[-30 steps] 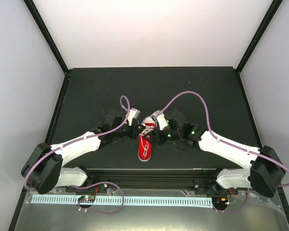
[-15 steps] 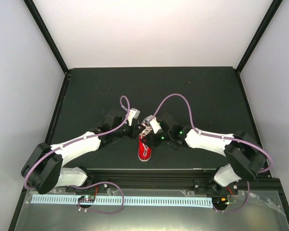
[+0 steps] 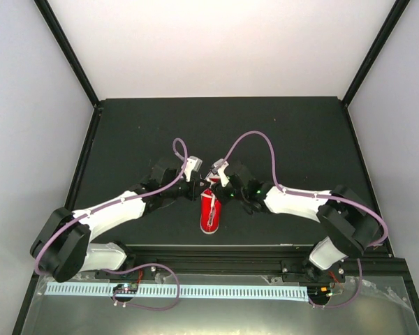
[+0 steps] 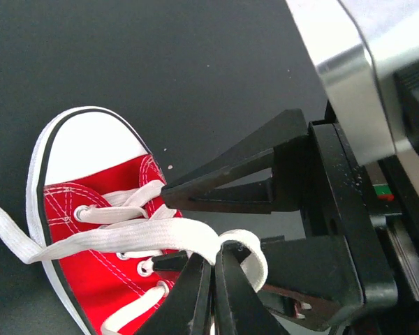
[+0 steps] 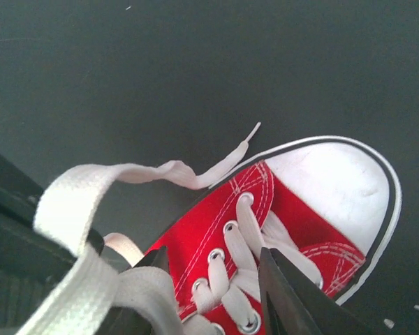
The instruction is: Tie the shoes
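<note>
A small red sneaker (image 3: pixel 209 215) with a white toe cap lies on the black table between both arms, toe away from the arm bases. My left gripper (image 4: pixel 215 252) is shut on a folded loop of white lace (image 4: pixel 126 237) over the eyelets. My right gripper (image 5: pixel 213 255) faces it from the other side and hangs open just above the laced tongue (image 5: pixel 265 237), one finger on each side. A broad lace strand (image 5: pixel 91 188) drapes over its left finger (image 5: pixel 150 279). The lace's free end (image 5: pixel 248 136) trails on the table. In the top view the left gripper (image 3: pixel 197 191) and right gripper (image 3: pixel 216 192) nearly meet above the shoe.
The black table (image 3: pixel 126 139) is ringed by white walls and a black frame. A metal rail (image 3: pixel 216 250) runs along the near edge by the arm bases. Purple cables (image 3: pixel 255 139) arch above both wrists.
My right arm has swung left toward the shoe, its elbow folding in, and its jaws have narrowed. The left gripper has stayed shut on the lace loop.
</note>
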Robot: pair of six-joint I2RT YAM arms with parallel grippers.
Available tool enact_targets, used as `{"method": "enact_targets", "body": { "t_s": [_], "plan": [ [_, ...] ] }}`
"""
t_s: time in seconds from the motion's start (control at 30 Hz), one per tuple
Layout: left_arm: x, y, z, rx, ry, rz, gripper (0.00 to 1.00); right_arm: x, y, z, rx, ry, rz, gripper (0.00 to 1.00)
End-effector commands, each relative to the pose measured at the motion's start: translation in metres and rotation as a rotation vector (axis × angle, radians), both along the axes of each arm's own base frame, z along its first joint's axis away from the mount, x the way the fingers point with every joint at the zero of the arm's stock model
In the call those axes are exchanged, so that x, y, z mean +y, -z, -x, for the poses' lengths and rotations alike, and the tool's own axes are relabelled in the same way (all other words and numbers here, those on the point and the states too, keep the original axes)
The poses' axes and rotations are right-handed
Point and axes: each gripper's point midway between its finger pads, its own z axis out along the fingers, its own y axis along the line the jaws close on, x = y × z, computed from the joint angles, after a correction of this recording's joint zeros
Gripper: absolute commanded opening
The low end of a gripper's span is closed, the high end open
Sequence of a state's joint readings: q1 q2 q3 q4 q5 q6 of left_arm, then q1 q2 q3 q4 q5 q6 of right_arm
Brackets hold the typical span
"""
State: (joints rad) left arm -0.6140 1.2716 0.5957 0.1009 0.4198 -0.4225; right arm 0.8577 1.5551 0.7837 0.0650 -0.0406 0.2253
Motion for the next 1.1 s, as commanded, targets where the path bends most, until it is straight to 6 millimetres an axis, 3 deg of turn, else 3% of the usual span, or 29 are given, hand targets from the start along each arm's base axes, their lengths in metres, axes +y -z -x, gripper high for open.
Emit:
{"method": "enact_targets", "body": {
  "t_s": [0.0, 0.07, 0.2, 0.53, 0.6, 0.77, 0.83, 0.97, 1.07],
  "plan": [
    [-0.001, -0.008, 0.002, -0.002, 0.005, 0.023, 0.02, 0.009, -0.021, -0.025, -0.101, 0.056, -0.053, 0.35],
    [-0.001, -0.006, 0.003, 0.006, 0.007, 0.026, 0.02, 0.012, -0.020, -0.025, -0.107, 0.054, -0.059, 0.29],
    [-0.001, -0.003, 0.006, 0.019, 0.006, 0.040, 0.02, 0.022, -0.023, -0.021, -0.104, 0.017, -0.107, 0.28],
    [0.000, -0.004, 0.008, 0.022, 0.005, 0.045, 0.02, 0.042, -0.023, -0.019, -0.083, -0.044, -0.175, 0.39],
    [0.002, -0.003, 0.009, 0.023, 0.000, 0.039, 0.02, 0.048, -0.027, -0.016, -0.073, -0.072, -0.198, 0.34],
    [0.011, -0.003, 0.007, 0.009, -0.043, 0.014, 0.02, 0.043, -0.033, -0.015, -0.074, -0.052, -0.214, 0.03],
    [0.014, -0.002, 0.008, 0.008, -0.048, 0.009, 0.09, 0.037, -0.041, -0.014, -0.092, -0.033, -0.220, 0.02],
    [0.021, 0.004, 0.012, 0.016, -0.054, -0.002, 0.33, 0.028, -0.043, -0.013, -0.108, -0.013, -0.207, 0.02],
    [0.032, 0.008, 0.016, 0.015, -0.070, -0.009, 0.40, 0.025, -0.041, -0.011, -0.103, -0.013, -0.198, 0.02]
  ]
}}
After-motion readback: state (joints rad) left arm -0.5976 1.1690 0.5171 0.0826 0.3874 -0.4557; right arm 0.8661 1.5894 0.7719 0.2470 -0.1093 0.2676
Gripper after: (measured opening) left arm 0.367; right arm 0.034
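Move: The left fingers already pinch the lace above the shoe; from the right hand that pinch lies some 2 cm back, 2 cm left and 3 cm higher, with a turn of lace already round one of its open jaws. The shoe's middle is about 5 cm back of the right hand, level sideways and 5 cm below, its toe cap 4 cm ahead, 1 cm right and 6 cm below. The lace's free tip hangs about 3 cm ahead, 4 cm left and slightly higher. The right hand edges about 3 cm left towards the left fingers, sinking a centimetre on the way, and its half-open jaws shut on the wrapped lace low over the shoe's lacing before it lifts nearly 3 cm, its left side tipping up some 10 degrees. Meanwhile the left hand keeps its pinch while easing about a centimetre left and slightly down, then, once the right jaws are shut, opens to about a third, lets go of the lace and draws back and farther left. ##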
